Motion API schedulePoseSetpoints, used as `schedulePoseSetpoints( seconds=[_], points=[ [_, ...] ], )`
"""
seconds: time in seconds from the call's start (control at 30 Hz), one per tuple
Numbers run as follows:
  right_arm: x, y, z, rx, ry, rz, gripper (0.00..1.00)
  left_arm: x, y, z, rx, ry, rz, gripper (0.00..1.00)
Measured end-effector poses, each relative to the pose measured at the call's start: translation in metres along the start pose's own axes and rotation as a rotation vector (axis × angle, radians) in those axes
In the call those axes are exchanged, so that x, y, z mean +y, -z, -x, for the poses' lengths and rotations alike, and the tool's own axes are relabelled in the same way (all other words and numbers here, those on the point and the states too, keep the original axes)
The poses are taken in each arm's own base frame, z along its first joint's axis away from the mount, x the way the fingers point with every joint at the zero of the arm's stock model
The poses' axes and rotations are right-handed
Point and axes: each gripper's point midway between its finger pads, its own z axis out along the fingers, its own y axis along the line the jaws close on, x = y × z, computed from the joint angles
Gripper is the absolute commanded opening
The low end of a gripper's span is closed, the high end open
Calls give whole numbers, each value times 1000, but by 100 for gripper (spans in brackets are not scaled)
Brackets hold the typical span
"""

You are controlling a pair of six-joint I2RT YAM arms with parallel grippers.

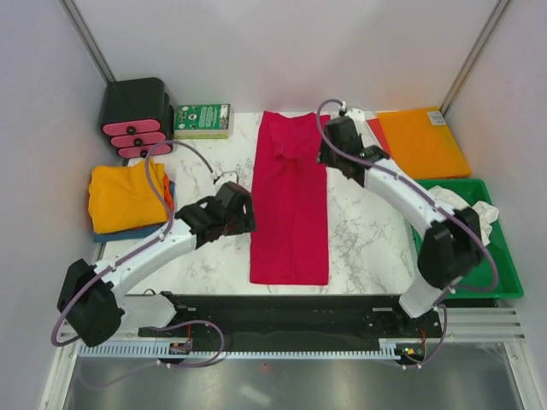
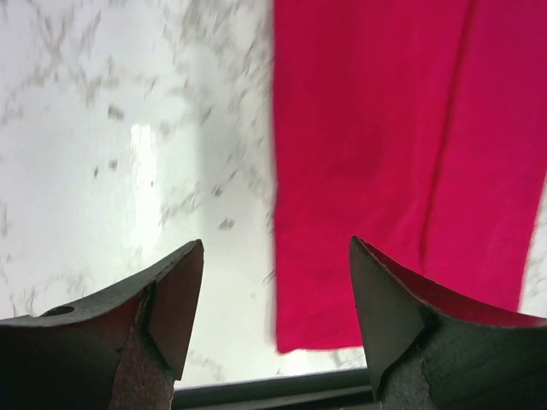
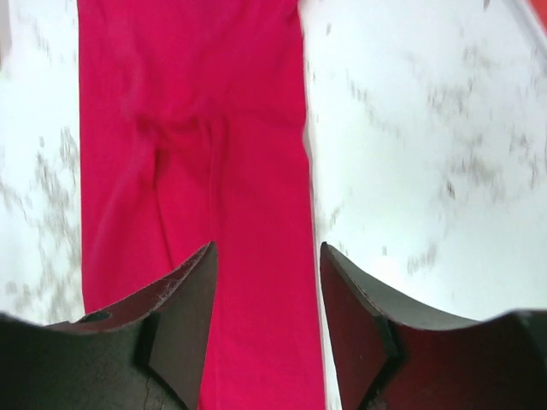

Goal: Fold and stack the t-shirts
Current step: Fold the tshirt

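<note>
A crimson-red t-shirt (image 1: 291, 201) lies folded into a long narrow strip down the middle of the marble table. My left gripper (image 1: 246, 218) hovers open at the strip's left edge near its lower end; in the left wrist view the gripper (image 2: 275, 248) straddles the edge of the red cloth (image 2: 402, 154) with nothing held. My right gripper (image 1: 327, 156) stands open over the strip's upper right edge; its wrist view shows the gripper (image 3: 267, 249) above the red shirt (image 3: 188, 128). A folded golden-yellow t-shirt (image 1: 124, 195) rests on a blue one (image 1: 141, 231) at the left. A crumpled white t-shirt (image 1: 466, 209) lies in the tray.
The green tray (image 1: 504, 273) sits at the right edge, with a flat orange sheet (image 1: 421, 141) behind it. A black box with pink parts (image 1: 137, 115) and a green-and-white book (image 1: 202, 120) stand at the back left. A black rail (image 1: 282, 312) borders the near edge.
</note>
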Motion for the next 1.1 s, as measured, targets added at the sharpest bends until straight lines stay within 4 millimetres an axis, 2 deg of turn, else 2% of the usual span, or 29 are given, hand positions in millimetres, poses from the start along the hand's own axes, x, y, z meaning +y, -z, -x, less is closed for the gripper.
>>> schedulePoseSetpoints(
  seconds=[0.07,0.1,0.23,0.3,0.37,0.5,0.63,0.83,1.1],
  points=[
    [0,28,-22,-8,19,23,58,14,-1,-25,35,-7,16,75],
    [-1,41,-42,-4,37,38,58,23,-3,-42,63,-14,30,75],
    [-13,73,-123,67,128,56,57,40,-1,-86,120,-38,40,78],
    [-24,85,-153,97,157,54,57,45,1,-100,134,-47,35,79],
    [-36,95,-172,110,169,45,57,48,2,-108,141,-53,33,79],
    [-49,111,-185,87,135,45,57,47,-2,-117,148,-60,30,81],
    [-49,120,-200,81,121,63,57,40,-8,-125,148,-75,6,82],
    [-49,118,-218,104,134,43,57,34,-21,-134,159,-73,-10,76],
    [-50,113,-228,117,151,18,57,13,-27,-131,138,-55,-77,69]
  ],
)
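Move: The left gripper's target, the folded t-shirt's near-left corner, lies about 14 cm back, 1 cm to its right and 12 cm below; the orange shirt stack is some 26 cm to its left and 6 cm ahead. For the right gripper, the near-right corner lies about 32 cm back, 1 cm to its left and 18 cm below, with the green bin's middle roughly 29 cm to its right and 22 cm back. Bring both open grippers back to the t-shirt's near end. Sink the left about 10 cm while drawing it back some 8 cm, bowing a little left before returning right, fingers tipping slightly more down towards the near-left corner. Sweep the right fast, back some 23 cm and down 12, along the right edge towards the near-right corner, turning slightly counter-clockwise and easing off late. ##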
